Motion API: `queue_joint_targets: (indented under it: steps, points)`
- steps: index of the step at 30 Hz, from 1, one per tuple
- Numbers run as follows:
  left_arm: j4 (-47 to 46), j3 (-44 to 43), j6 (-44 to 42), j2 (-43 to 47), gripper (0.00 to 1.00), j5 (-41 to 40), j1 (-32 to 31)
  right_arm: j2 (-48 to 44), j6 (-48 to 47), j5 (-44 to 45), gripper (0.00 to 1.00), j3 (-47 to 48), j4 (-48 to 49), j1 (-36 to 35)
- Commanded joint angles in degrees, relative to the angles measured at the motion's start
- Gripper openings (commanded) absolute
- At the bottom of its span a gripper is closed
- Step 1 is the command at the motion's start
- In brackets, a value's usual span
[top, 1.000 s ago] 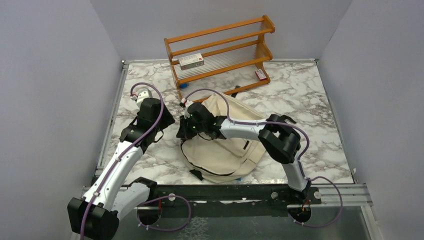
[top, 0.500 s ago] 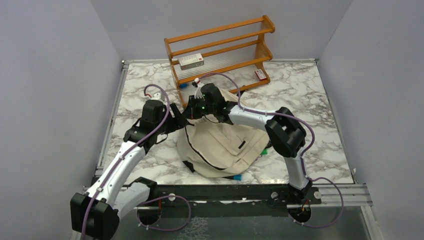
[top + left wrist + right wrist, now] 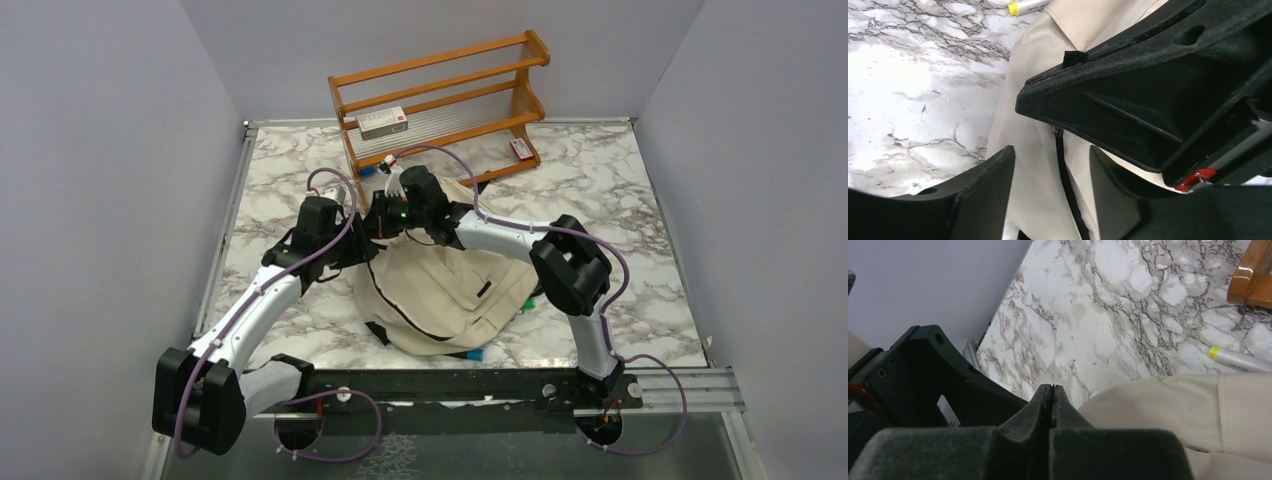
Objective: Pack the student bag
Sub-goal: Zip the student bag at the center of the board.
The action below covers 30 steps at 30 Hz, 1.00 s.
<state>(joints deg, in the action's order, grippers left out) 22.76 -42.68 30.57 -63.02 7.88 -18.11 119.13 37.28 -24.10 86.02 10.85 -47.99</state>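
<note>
The student bag (image 3: 450, 285), a cream fabric backpack with black zipper lines, lies flat in the middle of the marble table. My left gripper (image 3: 352, 243) is at the bag's top left corner. In the left wrist view it (image 3: 1050, 150) stands open, its fingers astride the bag's fabric (image 3: 1033, 100) and black zipper line (image 3: 1063, 175). My right gripper (image 3: 375, 225) reaches in from the right, just above the left one. Its tips (image 3: 1051, 386) are pressed shut over the bag's edge (image 3: 1173, 405), and a short black strap tab shows between them. A small metal zipper slider (image 3: 1055, 131) sits just under the right gripper's body (image 3: 1148, 100).
A wooden rack (image 3: 440, 100) stands at the back with a small box (image 3: 382, 122) on its shelf and a red item (image 3: 520, 148) at its foot. A yellow-capped marker (image 3: 1240, 360) lies beside the bag's top. Small green (image 3: 528, 300) and blue (image 3: 475, 353) items stick out from under the bag.
My right gripper moved from the bag's left side back to its top left corner, and the bag's outline shifted with it. The left arm swung right, up to the bag.
</note>
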Motion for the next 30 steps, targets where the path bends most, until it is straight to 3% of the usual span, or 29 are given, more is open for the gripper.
queue_joint_targets:
  steps: [1, 7, 8, 30]
  points:
    - [-0.92, 0.39, -1.53, -0.84, 0.48, -1.27, -0.08, -2.84, 0.75, -1.74, 0.01, 1.62, 3.84, 0.07]
    - [-1.32, 1.42, -1.68, -0.57, 0.03, 0.82, -0.08, -2.49, -0.02, -0.18, 0.01, 1.60, 3.45, 0.08]
    - [-1.27, 1.78, -1.87, -0.18, 0.00, 1.00, -0.08, -2.36, -0.28, -0.06, 0.01, 1.73, 3.35, 0.16]
    - [6.59, 1.69, -1.44, 3.22, 0.00, 0.78, -0.08, -3.18, -10.12, 15.92, 0.01, -3.72, 2.33, 4.98]
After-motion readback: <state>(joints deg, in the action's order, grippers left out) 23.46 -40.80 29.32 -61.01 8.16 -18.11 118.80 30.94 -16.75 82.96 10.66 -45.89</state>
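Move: The left hand's open fingers straddle the student bag's zip seam, its middle about 1 cm below them; the slider is some 3 cm ahead and 1 cm right. The right hand, already holding the zip pull, has the bag's far corner roughly 12 cm ahead, 13 cm right and 6 cm below. Also from the right hand, the shelf's near-left foot is about 7 cm ahead, the yellow highlighter 5 cm ahead and 1 cm right, both some 12 cm below. Left fingers pinch the zip seam, then the right hand draws the pull some 5 cm forward, right and down. ##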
